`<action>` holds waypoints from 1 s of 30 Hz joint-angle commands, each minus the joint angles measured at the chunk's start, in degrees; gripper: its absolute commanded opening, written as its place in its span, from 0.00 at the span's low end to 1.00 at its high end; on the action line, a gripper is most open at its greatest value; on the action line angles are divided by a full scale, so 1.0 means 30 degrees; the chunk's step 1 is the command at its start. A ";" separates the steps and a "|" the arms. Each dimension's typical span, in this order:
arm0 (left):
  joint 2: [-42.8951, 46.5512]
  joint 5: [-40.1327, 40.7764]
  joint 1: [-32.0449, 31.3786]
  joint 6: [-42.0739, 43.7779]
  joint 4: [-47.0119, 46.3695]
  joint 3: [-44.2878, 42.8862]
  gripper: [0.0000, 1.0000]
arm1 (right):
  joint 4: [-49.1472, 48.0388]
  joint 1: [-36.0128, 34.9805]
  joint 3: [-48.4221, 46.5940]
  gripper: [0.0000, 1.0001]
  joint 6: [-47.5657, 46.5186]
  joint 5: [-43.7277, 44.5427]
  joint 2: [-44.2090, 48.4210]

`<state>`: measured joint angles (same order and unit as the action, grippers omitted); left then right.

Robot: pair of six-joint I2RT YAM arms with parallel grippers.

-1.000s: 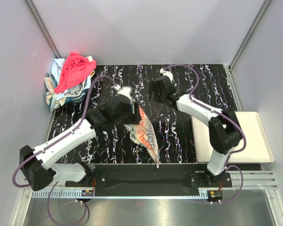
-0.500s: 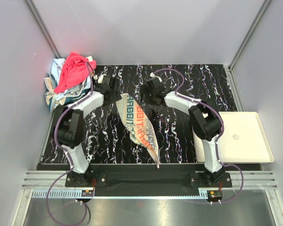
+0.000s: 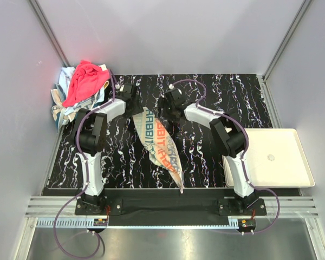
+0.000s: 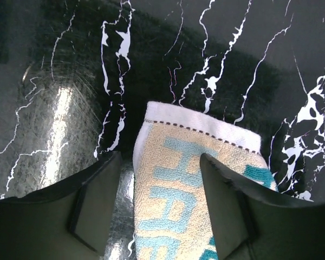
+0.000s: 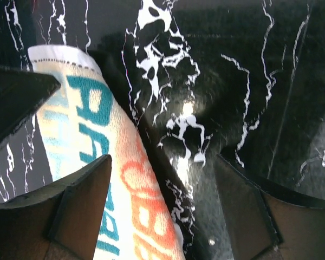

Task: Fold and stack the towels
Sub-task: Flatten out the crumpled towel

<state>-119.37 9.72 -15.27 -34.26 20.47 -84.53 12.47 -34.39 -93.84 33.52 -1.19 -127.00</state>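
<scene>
A cream towel with teal and orange block letters (image 3: 160,146) lies folded into a long narrow strip, running diagonally from mid-table to the near edge. My left gripper (image 3: 133,103) hangs open low over its far end; in the left wrist view the towel (image 4: 179,179) lies between the spread fingers (image 4: 97,206). My right gripper (image 3: 169,106) is open just right of that same end, with the towel (image 5: 97,135) beside its left finger (image 5: 78,211) and bare table between the jaws. More towels, a pink-red one (image 3: 85,80) on top, are heaped at the far left corner.
A flat cream tray (image 3: 276,157) sits at the right edge of the black marbled table (image 3: 206,157). Grey walls close in the back and sides. The tip of my left gripper (image 5: 19,97) shows at the left of the right wrist view.
The towel's far end, hidden under my left gripper a second ago, now lies flat. The left gripper has shifted down and left; the right one has edged left toward the towel's end.
</scene>
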 commanded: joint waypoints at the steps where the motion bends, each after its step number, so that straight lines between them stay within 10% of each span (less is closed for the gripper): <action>1: -0.0287 -0.0279 0.0138 0.0375 -0.0290 -0.0710 0.62 | 0.0647 -0.0196 -0.1411 0.82 0.0194 -0.0218 -0.0877; 17: 0.1205 -0.0983 0.0167 0.0229 -0.0876 0.0491 0.02 | 0.1410 -0.0343 -0.2118 0.51 -0.0039 0.0953 -0.1144; 30: 0.4749 -0.0836 -0.0360 0.0024 -0.1227 0.2658 0.00 | 0.1411 -0.0372 -0.1210 0.26 -0.1006 0.2564 0.0963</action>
<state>-110.04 7.11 -15.84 -34.11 19.38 -77.65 16.67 -34.89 -97.93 32.08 3.77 -129.91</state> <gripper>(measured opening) 0.012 0.268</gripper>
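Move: The crumpled towel runs slantwise under both hands, its middle some 16 cm back and 10 cm to the right of the left hand, and about 13 cm straight back from the right. The left fingers straddle its left edge, with the towel's far left corner about 3 cm ahead, 1 cm left and 1 cm below. The towel's right edge lies directly under the right hand, roughly 2 cm down. The towel pile stands about 26 cm left of the left hand and 6 cm farther out. Barely sinking, the left hand shuts its fingers on the towel's left edge just short of the far hem, then rises about 4 cm and draws back some 2.5 cm with the edge pinched. The right hand eases down about 1 cm at the towel's right edge, closing from wide to about a quarter open, and then drifts slightly right. ##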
